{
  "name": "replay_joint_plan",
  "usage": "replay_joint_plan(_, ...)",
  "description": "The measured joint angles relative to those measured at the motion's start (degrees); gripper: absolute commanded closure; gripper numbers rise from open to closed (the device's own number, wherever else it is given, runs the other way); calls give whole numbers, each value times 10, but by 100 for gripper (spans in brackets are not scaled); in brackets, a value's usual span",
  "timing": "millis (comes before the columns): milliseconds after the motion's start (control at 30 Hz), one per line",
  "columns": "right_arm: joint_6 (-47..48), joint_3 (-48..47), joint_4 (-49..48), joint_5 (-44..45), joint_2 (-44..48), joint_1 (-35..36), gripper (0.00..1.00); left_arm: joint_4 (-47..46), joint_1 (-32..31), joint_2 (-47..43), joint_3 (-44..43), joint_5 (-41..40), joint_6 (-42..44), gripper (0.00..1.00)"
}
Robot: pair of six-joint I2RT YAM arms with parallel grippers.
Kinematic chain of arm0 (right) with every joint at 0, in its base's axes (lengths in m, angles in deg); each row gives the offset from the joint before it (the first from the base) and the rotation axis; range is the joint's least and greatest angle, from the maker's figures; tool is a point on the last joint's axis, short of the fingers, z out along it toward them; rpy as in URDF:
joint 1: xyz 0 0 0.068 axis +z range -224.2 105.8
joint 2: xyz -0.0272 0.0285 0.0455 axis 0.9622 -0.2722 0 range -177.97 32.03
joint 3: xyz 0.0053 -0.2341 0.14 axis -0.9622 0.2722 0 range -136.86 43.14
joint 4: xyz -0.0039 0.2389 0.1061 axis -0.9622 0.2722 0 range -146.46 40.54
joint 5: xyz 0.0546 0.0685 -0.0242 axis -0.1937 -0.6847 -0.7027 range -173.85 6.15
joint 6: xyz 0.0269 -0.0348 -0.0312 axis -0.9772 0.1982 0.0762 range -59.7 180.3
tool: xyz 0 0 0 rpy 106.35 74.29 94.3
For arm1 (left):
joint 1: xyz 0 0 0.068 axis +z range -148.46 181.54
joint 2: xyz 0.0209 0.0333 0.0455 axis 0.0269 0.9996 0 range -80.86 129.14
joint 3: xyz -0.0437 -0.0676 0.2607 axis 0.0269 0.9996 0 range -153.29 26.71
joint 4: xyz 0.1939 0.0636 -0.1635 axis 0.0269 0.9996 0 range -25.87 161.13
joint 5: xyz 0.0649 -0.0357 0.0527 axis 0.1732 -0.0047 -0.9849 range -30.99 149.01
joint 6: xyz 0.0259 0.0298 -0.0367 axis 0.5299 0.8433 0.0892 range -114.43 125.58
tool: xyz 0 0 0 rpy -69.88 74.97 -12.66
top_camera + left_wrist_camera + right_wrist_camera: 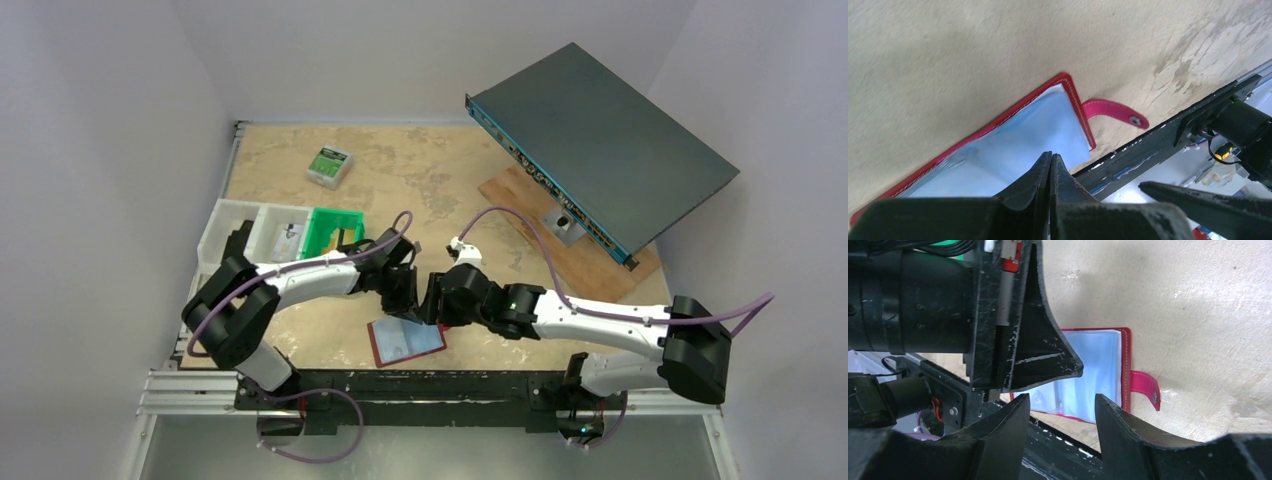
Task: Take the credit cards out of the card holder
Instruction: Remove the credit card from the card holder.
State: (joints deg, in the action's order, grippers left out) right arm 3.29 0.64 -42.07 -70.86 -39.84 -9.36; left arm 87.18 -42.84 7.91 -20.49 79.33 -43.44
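The red card holder (407, 342) lies open and flat near the table's front edge, pale blue pockets up, its snap tab (1113, 111) sticking out to one side. The credit cards are hidden; I see only the pocket film. My left gripper (1050, 156) is shut with nothing between its fingers, tips right over the inner pocket (1013, 135); whether they touch it I cannot tell. My right gripper (1060, 400) hangs open and empty just above the holder (1098, 365), beside the left gripper (1048, 360). In the top view both grippers (415, 298) meet over the holder's far edge.
A green bin (335, 232) and white tray compartments (245, 228) stand at the left. A small green-and-white box (329, 165) lies further back. A dark flat device (600, 150) leans on a wooden board (610, 265) at the right. The black front rail (420, 385) runs just below the holder.
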Motion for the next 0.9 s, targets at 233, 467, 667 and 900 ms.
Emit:
replay_joint_plan(233,1,0,15,4,-7,0,50,-16,-4,49,-26,12,-1,100)
replay_joint_plan(467,18,-10,16,4,-51,5,50,41,7,-24,-26,-20,2,97)
replay_joint_plan(667,43,-74,15,4,-123,33,49,99,77,-191,5,-70,7,87)
replay_joint_plan(900,69,-162,26,7,-236,68,48,175,143,-284,90,-102,12,79)
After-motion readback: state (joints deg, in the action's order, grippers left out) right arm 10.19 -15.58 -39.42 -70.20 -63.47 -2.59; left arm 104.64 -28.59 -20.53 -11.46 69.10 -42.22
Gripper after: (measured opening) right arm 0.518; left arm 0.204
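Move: The open card holder lies by both hands: its middle is about 5 cm back, 1 cm left and 3 cm below the left hand, and about 5 cm back, 7 cm left and 9 cm below the right. Its strap sticks out roughly 7 cm right and 2 cm back of the left hand, or 1 cm left and 2 cm back of the right. The green tray stands some 17 cm ahead and 17 cm left of the left hand. After a small dip rightward, the left hand swings up and then about 12 cm left along the holder's far edge to beyond its left corner, turning counter-clockwise and sinking again as its shut fingers part a little. The right hand sinks and sweeps left about 7 cm in towards the holder's middle, fingers still half open, ending above the fold. ##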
